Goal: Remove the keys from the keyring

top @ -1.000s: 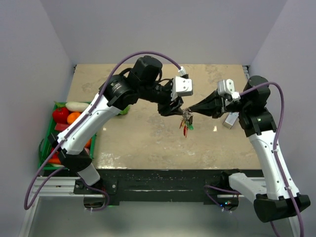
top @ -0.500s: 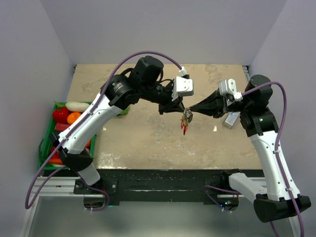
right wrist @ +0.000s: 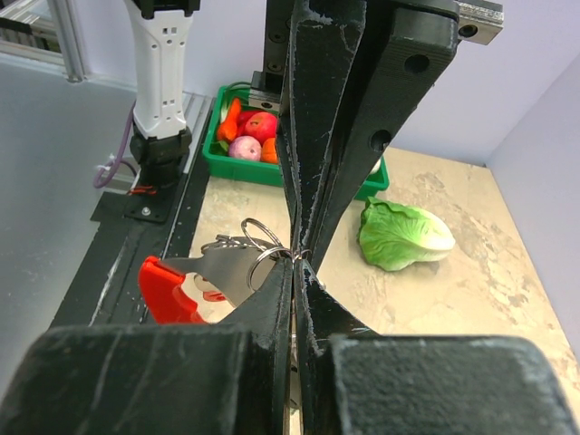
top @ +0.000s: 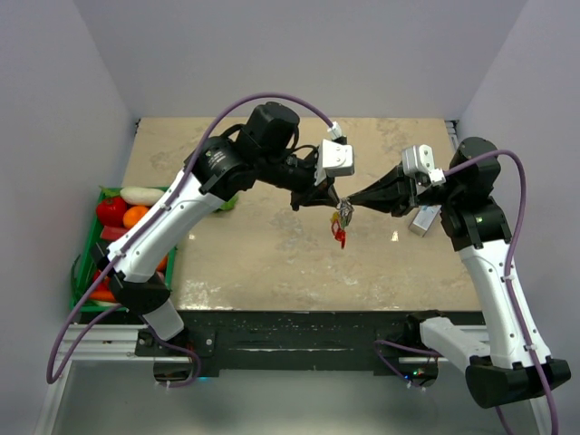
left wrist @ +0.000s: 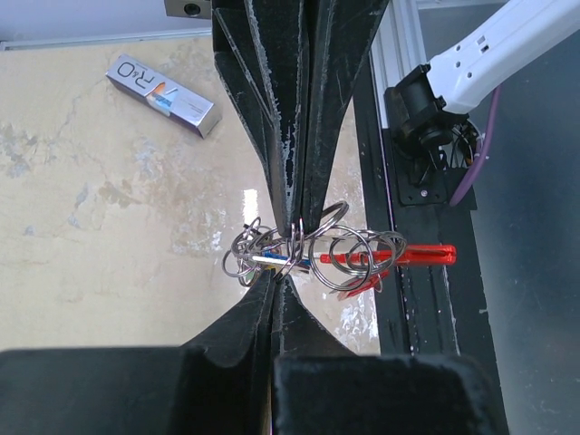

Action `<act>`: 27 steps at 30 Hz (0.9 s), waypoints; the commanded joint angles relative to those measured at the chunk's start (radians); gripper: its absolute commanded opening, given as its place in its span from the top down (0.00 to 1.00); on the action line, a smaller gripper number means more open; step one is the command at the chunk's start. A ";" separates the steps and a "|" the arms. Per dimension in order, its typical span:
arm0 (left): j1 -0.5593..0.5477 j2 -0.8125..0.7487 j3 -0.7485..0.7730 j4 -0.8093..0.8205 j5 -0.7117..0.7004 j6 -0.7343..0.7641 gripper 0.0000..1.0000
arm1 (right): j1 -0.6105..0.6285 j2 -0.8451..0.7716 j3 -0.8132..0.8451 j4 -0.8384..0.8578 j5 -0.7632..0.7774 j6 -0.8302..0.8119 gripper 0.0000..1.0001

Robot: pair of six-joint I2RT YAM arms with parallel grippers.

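The keyring (left wrist: 313,245), a tangle of thin silvery rings, hangs in the air above the table between both grippers. My left gripper (left wrist: 275,278) is shut on the rings from one side. My right gripper (right wrist: 297,264) is shut on a ring (right wrist: 263,240) from the opposite side. In the top view the two meet tip to tip, left gripper (top: 335,203) and right gripper (top: 351,207), with the keys (top: 340,233) dangling red below them. A long red fob (left wrist: 417,256) sticks out sideways. A red-headed key (right wrist: 168,290) hangs beside my right fingers.
A white-and-blue box (top: 421,220) lies on the table near the right arm. A green crate (top: 91,237) of toy vegetables sits at the left edge. A lettuce leaf (right wrist: 403,237) lies behind the left arm. The table's near edge and black rail (top: 308,326) run below.
My left gripper has shut on the rings. The hanging keys have swung slightly left and bunched up. Both arms have stayed almost in place.
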 commanded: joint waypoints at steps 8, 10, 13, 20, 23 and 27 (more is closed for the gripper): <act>0.004 -0.035 0.050 0.022 0.038 -0.006 0.86 | -0.006 -0.008 0.011 0.039 0.011 0.001 1.00; 0.004 -0.040 0.045 0.020 0.044 -0.004 0.85 | -0.007 -0.006 0.012 0.042 0.012 0.001 1.00; 0.005 -0.043 0.045 0.020 0.053 -0.003 0.80 | -0.010 -0.004 0.012 0.050 0.012 0.012 1.00; 0.007 -0.044 0.073 0.019 0.064 -0.004 0.74 | -0.013 -0.003 0.012 0.053 0.015 0.021 1.00; 0.007 -0.043 0.073 0.019 0.068 -0.004 0.74 | -0.013 -0.001 0.008 0.056 0.015 0.021 1.00; 0.008 -0.038 0.074 0.020 0.080 -0.004 0.83 | -0.012 0.000 0.003 0.062 0.012 0.029 1.00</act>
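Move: The keyring is right at my left fingertips, about 1 cm to the right of that hand and 1 cm lower. The red handle hangs from it some 6 cm back from my left hand, roughly 1 cm to its right and about 3 cm lower. A small cluster of wire loops sits about 2 cm ahead of the left hand, 1 cm to its right and 1 cm down. The keyring lies between my right fingertips, practically at that hand point. I open my shut left fingers about a quarter of the way at the wire of the keyring, ending their pinch there. Opening begins while the hand is nearly still; then I raise it about 2 cm, easing back just under 1 cm, with almost no wrist turn. My right hand stays in place and keeps the keyring pinched in its shut fingertips. ##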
